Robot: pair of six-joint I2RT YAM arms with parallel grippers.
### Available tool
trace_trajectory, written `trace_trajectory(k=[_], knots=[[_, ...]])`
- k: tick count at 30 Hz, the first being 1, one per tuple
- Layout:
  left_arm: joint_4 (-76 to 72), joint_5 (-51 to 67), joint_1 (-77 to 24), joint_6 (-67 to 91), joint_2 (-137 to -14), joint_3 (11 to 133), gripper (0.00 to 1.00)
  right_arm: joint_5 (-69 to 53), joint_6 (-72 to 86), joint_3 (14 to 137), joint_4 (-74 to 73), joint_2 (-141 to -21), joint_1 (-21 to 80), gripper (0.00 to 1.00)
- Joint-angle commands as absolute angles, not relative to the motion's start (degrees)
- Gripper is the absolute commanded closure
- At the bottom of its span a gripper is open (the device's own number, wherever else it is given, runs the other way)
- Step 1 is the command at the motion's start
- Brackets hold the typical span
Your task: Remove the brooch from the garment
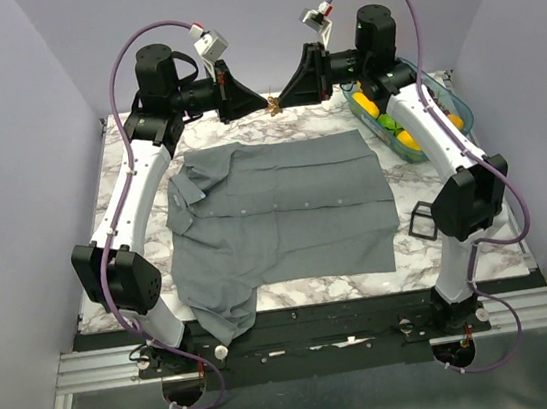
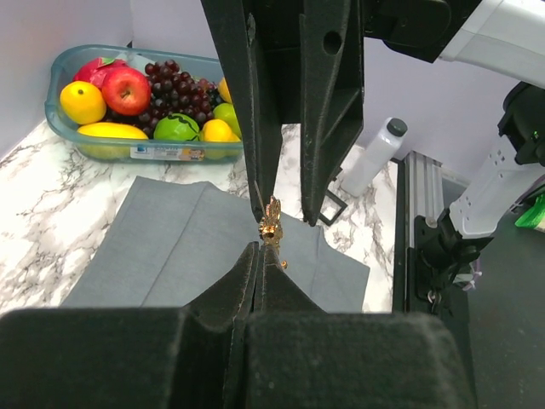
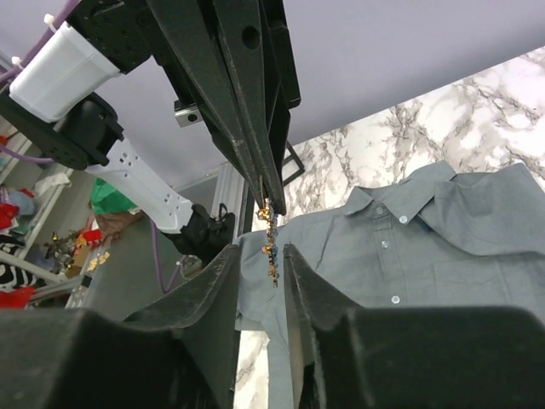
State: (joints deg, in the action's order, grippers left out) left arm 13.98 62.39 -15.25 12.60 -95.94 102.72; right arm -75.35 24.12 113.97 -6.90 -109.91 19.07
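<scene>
The brooch [image 1: 276,104], a tiny gold piece with bits of blue, hangs in the air above the table's far edge, off the garment. My left gripper [image 1: 267,105] is shut on it; in the left wrist view the brooch [image 2: 272,223] sticks out of the pinched left gripper [image 2: 260,247]. My right gripper [image 1: 285,100] faces it tip to tip. In the right wrist view the brooch [image 3: 270,243] dangles inside the right gripper [image 3: 261,249], whose jaws stand open on either side without touching it. The garment [image 1: 284,208], a grey button-up shirt, lies flat on the marble table.
A clear bin of fruit [image 1: 414,120] sits at the back right, next to the right arm. A black wire-frame cube [image 1: 421,217] stands by the shirt's right edge. A white bottle [image 2: 375,155] stands on the table near the rail.
</scene>
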Motion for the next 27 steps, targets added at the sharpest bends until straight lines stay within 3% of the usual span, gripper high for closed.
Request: trace_trajectory(k=[1,4,8,13,14,17,20,21,24,27], knots=[[13.4,64.1,-15.4,13.5,-96.7,104.3,1.00,-76.6,24.7,116.3,-5.9,-111.1,19.5,0.66],[13.5,64.2,-15.5,13.7,-96.8,104.2,1.00,-76.7,24.6,116.7,-6.0,-111.5,19.7,0.72],[13.4,63.9,-15.5,13.7,-96.9,104.5,1.00,-76.3,24.3,116.7,-6.1,-112.1,19.8,0.91],[13.4,63.6,-15.4,13.6,-97.3,104.9,1.00,-75.9,24.0,116.7,-6.3,-112.1,19.8,0.97],[14.2,62.1,-15.4,12.9,-97.3,105.2,0.96,-75.2,23.4,116.7,-6.4,-111.7,19.8,0.99],[17.4,59.7,-13.6,9.0,-96.9,108.3,0.56,-71.3,16.7,120.1,-9.2,-110.4,19.1,0.99],[16.7,57.9,-9.9,8.4,-96.3,110.1,0.46,-62.7,-10.1,127.4,-28.2,-108.5,19.5,0.99],[17.2,57.2,-9.0,7.3,-96.4,110.5,0.45,-59.9,-21.6,118.0,-24.2,-101.5,20.3,0.99],[18.6,57.5,-7.4,6.2,-96.8,110.6,0.43,-49.6,-24.9,94.7,-1.4,-90.5,22.1,0.99],[16.9,56.8,-7.6,7.6,-97.4,110.1,0.41,-51.1,-25.3,99.7,-9.9,-92.4,22.1,0.99]])
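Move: The brooch is pinched in the left hand's tips in mid-air, about 2 cm to the right of the left hand and level with it. The right hand has its part-open fingers around the brooch's free end, with the brooch some 2 cm to its left. From the right hand, the garment's middle lies roughly 39 cm below, about 5 cm back and 3 cm left. The fruit basket stands some 18 cm ahead, 34 cm right and 36 cm below. The right hand stays almost in place while its part-open fingers shut and pinch the free end of the brooch, with the left hand still gripping the other end; only then do the left fingers open to over half and let go. The left hand pulls away some 6 cm left, 4 to 5 cm forward and 3 cm up, turning slightly counter-clockwise, while the right keeps its pinch, eases about 1 cm forward and up, then goes back some 3 cm and 2 cm right, rolling about 35 degrees around its finger line. ##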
